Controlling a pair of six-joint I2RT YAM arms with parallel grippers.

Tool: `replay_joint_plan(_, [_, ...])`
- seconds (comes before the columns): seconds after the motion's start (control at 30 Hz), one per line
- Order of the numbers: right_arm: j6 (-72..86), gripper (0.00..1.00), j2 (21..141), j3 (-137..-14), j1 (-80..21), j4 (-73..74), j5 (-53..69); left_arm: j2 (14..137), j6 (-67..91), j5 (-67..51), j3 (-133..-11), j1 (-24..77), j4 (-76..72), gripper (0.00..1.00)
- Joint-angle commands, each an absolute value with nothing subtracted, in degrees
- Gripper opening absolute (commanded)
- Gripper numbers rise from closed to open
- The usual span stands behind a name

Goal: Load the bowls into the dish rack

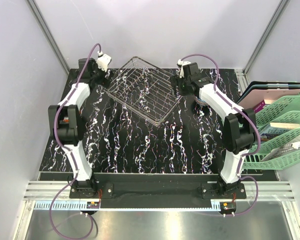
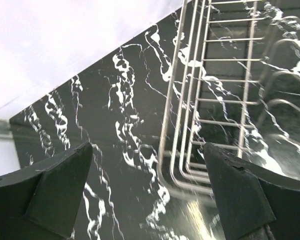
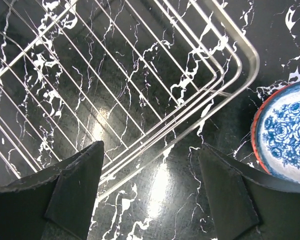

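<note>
The dish rack (image 1: 142, 90), a shallow silvery wire basket, sits turned at an angle at the back middle of the black marbled table (image 1: 140, 145). It holds nothing. One bowl (image 3: 285, 132), white with blue flowers and a red rim, rests on the table just outside the rack's right corner (image 3: 240, 55); in the top view my right arm covers most of it. My right gripper (image 3: 150, 190) hangs open over the rack's right edge, left of the bowl, nothing between its fingers. My left gripper (image 2: 147, 185) stands wide open above the rack's left corner (image 2: 190, 125).
Green stacked plastic trays (image 1: 285, 130) and dark folders (image 1: 270, 90) stand off the table's right side. Grey walls and metal posts close in the back and both sides.
</note>
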State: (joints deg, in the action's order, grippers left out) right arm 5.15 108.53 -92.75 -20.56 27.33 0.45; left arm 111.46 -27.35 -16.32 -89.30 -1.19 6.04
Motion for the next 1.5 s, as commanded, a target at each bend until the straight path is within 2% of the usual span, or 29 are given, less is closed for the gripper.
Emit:
replay_joint_plan(0.0, [4.0, 0.84, 109.2, -95.1, -22.1, 27.2, -4.3, 117.4, -29.4, -18.1, -98.2, -1.2, 5.4, 0.99])
replay_joint_plan(0.4, [4.3, 0.79, 112.2, -94.3, -23.5, 27.0, -8.0, 122.0, -35.7, -22.4, -101.2, -1.1, 8.4, 0.93])
replay_joint_plan(0.57, [4.2, 0.75, 114.7, -96.0, -23.8, 27.0, -9.6, 122.7, -35.8, -25.0, -100.3, -1.1, 9.8, 0.85])
replay_joint_plan(0.7, [4.1, 0.65, 116.3, -97.6, -24.2, 27.1, -10.9, 122.7, -35.8, -26.9, -99.1, -1.1, 10.4, 0.79])
replay_joint_plan(1.0, [1.5, 0.55, 117.2, -99.5, -24.3, 26.9, -14.9, 121.4, -37.3, -28.7, -95.7, -1.1, 12.4, 0.56])
replay_joint_plan(1.33, [0.3, 0.43, 119.3, -102.4, -24.3, 26.1, -16.4, 119.0, -38.5, -30.5, -94.7, -1.0, 16.4, 0.51])
replay_joint_plan(1.47, [-1.4, 0.44, 120.4, -103.3, -24.3, 25.6, -16.9, 118.2, -40.1, -32.8, -95.1, -1.0, 19.4, 0.49])
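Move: The left hand is above the dish rack's left end: the left rim to grip lies about 1 cm ahead, 3 cm to its right and 7 cm below. For the right hand, the right rim is roughly 3 cm ahead, 2 cm to its right and 5 cm below. From the right hand, the bowls stand some 14 cm to its right, about level fore and aft and 12 cm lower; the rack's near corner is about 13 cm back, 8 cm left and 9 cm below. The left hand sinks about 6 cm onto the rack's left rim, easing forward at first and then back and a little to the right while it turns some 15 degrees clockwise and its fingers close from wide open to about half, one on each side of the rim. The right hand drops about 5 cm to the right rim, then edges forward and slightly right and up, rolling its left side down about 15 degrees as its fingers narrow to under half open around the wire, neither hand yet clamping it shut. ##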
